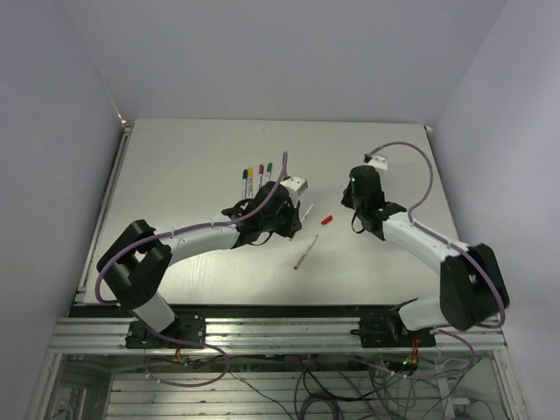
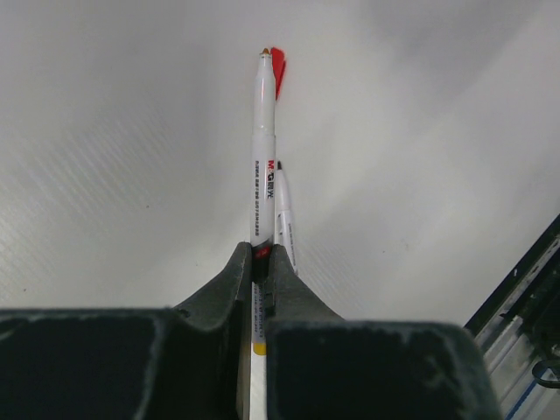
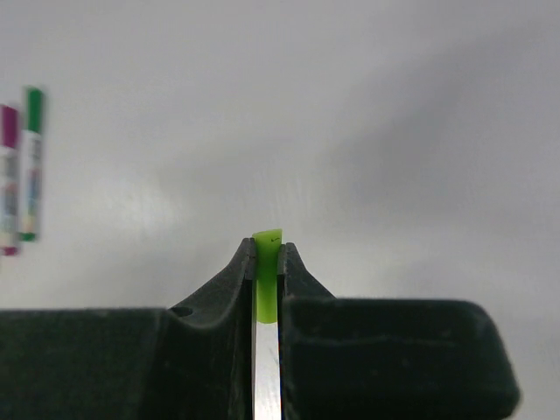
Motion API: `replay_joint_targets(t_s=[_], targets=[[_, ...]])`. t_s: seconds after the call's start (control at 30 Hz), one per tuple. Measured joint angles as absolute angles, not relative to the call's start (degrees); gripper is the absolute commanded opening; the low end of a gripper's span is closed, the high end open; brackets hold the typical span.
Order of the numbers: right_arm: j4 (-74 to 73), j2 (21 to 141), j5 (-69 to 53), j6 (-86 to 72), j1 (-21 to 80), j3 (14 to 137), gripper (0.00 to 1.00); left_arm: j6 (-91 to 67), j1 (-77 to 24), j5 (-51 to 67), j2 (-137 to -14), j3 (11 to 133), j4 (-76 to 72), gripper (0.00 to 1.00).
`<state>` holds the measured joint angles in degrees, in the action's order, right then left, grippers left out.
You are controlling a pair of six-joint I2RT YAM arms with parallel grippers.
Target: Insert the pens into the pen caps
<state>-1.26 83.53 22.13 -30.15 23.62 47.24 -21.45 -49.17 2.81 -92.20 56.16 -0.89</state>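
Observation:
My left gripper point(image 1: 290, 219) point(image 2: 260, 249) is shut on a white pen point(image 2: 262, 149) point(image 1: 308, 210), whose bare tip points at a red cap point(image 2: 278, 68) point(image 1: 326, 220) lying on the table just beyond it. A second pen point(image 2: 286, 219) lies on the table close to the right of the held one. In the top view a red-tipped pen point(image 1: 304, 254) lies below the cap. My right gripper point(image 1: 353, 210) point(image 3: 267, 247) is shut on a light-green cap point(image 3: 267, 258), which pokes out just past the fingertips.
Four capped pens point(image 1: 258, 177) lie side by side at the back of the table, left of centre. Two of them, purple point(image 3: 9, 175) and green point(image 3: 31, 166), show at the left edge of the right wrist view. A metal rail point(image 2: 525, 350) runs along the near edge.

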Motion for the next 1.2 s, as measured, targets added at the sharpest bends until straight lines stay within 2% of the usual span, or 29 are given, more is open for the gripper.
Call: replay_joint_targets(t_s=[0.2,0.57,0.8,1.2], targets=[[7.20,71.88,21.82,-30.17,23.51,41.12,0.00,-21.52,-49.47,5.74,-92.20,55.92,-5.72,0.07],[30.65,56.47,17.76,-33.85,23.44,19.75,0.00,-22.61,-54.68,8.29,-91.72,52.29,-17.98,0.07],[39.29,52.49,15.11,-37.39,23.44,17.34,0.00,-23.20,-54.85,9.41,-91.59,51.68,-22.65,0.07],[42.13,51.90,11.94,-41.19,23.42,17.17,0.00,-24.27,-54.85,9.76,-91.59,51.68,-24.97,0.07]])
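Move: The green cap in my right fingers is about 14 cm to the right of my left hand and 10 cm farther out, at about its height. From my right hand, the uncapped pen in my left grip is some 12 cm left and 8 cm back. The red cap lies on the table 9 cm ahead, 9 cm right and 10 cm below my left hand; the loose pen is 3 cm right of that hand, 1 cm back, 10 cm down. I lift the green cap about 13 cm with my right hand, drawing back some 6 cm and swinging those fingers up from their downward slant to just above level, rolling as they go. My left hand carries its pen right and up, about 6 cm each way, and slightly back, turning its tip towards the cap's open end; both grips stay shut. ##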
